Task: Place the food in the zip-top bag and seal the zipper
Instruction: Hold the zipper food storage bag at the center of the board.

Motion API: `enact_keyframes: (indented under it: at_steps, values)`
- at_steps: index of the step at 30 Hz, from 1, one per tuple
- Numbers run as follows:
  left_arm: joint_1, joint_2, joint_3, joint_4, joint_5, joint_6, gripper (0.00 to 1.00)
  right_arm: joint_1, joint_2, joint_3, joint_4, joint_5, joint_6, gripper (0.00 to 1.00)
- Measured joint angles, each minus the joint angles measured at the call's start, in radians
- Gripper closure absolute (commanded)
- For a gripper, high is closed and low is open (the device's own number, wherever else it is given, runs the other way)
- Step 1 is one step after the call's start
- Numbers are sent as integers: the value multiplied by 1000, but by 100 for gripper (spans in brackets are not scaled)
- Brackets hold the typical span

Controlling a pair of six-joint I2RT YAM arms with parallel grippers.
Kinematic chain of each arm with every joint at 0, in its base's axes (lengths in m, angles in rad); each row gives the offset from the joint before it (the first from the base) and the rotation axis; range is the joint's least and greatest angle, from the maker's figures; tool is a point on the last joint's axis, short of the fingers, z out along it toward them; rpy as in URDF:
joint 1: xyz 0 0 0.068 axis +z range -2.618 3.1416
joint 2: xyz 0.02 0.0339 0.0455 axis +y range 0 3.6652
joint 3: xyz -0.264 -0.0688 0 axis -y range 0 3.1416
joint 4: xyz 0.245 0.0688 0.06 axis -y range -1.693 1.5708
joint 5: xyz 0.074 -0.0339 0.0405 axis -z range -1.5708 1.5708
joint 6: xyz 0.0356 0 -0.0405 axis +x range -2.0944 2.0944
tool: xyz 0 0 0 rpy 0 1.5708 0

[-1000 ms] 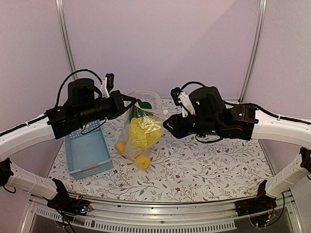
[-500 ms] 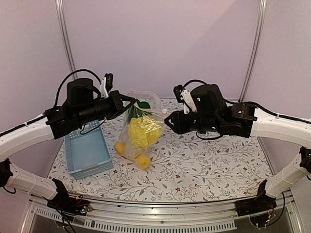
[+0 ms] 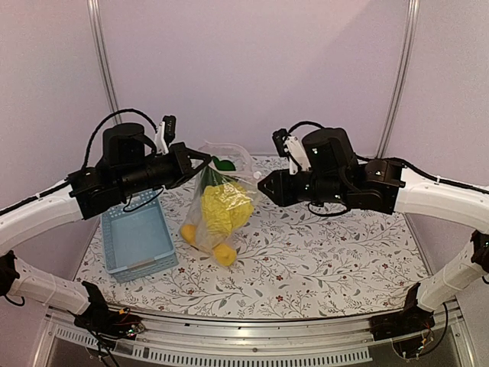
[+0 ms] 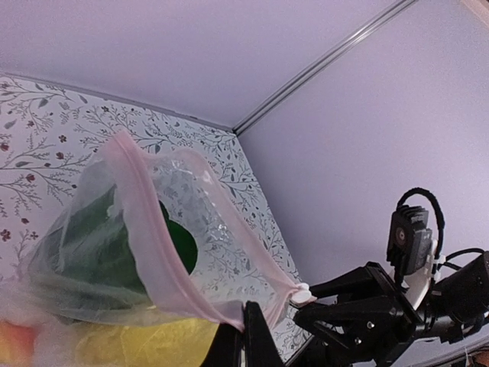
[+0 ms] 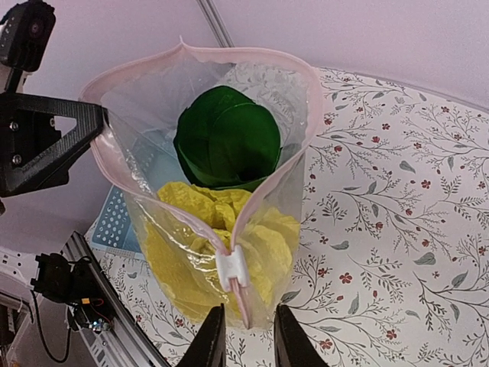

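The clear zip-top bag (image 3: pixel 218 210) hangs above the table with its mouth open. My left gripper (image 3: pixel 205 162) is shut on the pink zipper (image 5: pixel 145 195) partway along one side of the mouth, as the left wrist view shows (image 4: pixel 244 313). Inside lie the green bok choy (image 5: pixel 228 138), the pale-yellow napa cabbage (image 5: pixel 199 229) and, at the bottom, a yellow fruit (image 3: pixel 224 254) and an orange fruit (image 3: pixel 189 232). My right gripper (image 5: pixel 248 310) is open, a finger on each side of the zipper's far end, just below the white slider (image 5: pixel 231 267).
A light-blue slotted basket (image 3: pixel 137 237) sits on the floral table at the left, below my left arm. Purple walls with metal posts (image 3: pixel 103 69) close in the back and sides.
My right gripper has risen a little at the bag's slider end and its jaws have narrowed slightly. The left gripper and the hanging bag have stayed put.
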Motion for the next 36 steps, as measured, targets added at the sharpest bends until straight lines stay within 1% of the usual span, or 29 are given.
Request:
enact_keyframes:
  at_steps: [4, 7, 10, 14, 15, 16, 17, 19, 20, 21, 23, 25, 29, 32, 36]
  values:
    - [0, -2, 0, -3, 0, 0, 100, -3, 1, 10, 8, -6, -3, 82]
    - [0, -2, 0, -3, 0, 0, 100, -3, 8, 19, 9, -8, -7, 87]
    - [0, -2, 0, -3, 0, 0, 100, -3, 21, 26, 15, -11, -14, 100]
    - [0, -2, 0, -3, 0, 0, 100, -3, 30, 28, 16, -15, -21, 100]
    - [1, -2, 0, -3, 0, 0, 97, -3, 31, 28, 16, -16, -23, 100]
    - [2, -2, 0, -5, 0, 1, 88, -3, 31, 28, 16, -16, -23, 100]
    - [3, -2, 0, -8, 1, 5, 76, -3, 31, 30, 14, -19, -24, 100]
    - [7, -3, 6, -21, 1, 23, 47, -3, 31, 39, 8, -26, -31, 100]
    - [13, -3, 19, -39, 2, 36, 38, -3, 31, 48, -1, -31, -39, 100]
    - [18, -4, 37, -63, 1, 56, 30, -3, 31, 63, -14, -36, -50, 100]
    - [32, -8, 90, -117, 1, 110, 20, -3, 31, 97, -39, -55, -77, 100]
    - [47, -15, 153, -175, 3, 180, 16, -3, 31, 138, -70, -82, -114, 100]
    - [68, -28, 288, -256, 57, 369, 16, -4, 30, 199, -111, -156, -193, 100]
    - [69, -23, 373, -309, 162, 523, 16, -3, 30, 224, -144, -208, -245, 100]
    - [69, 5, 423, -350, 301, 666, 16, -4, 30, 262, -198, -262, -303, 100]
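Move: The zipper end with its white slider lies between the right fingertips, about 2 cm ahead and 1 cm left of the hand. The green vegetable sits in the bag about 7 cm left, 3 cm ahead and 6 cm below, the yellow lettuce some 7 cm left, 1 cm back and 12 cm down. From the left hand, already pinching the rim, the slider is about 10 cm right, 2 cm back and 3 cm lower. Right pinches the zipper end, left lets go, rising about 12 cm, and right lifts up and back some 7. ##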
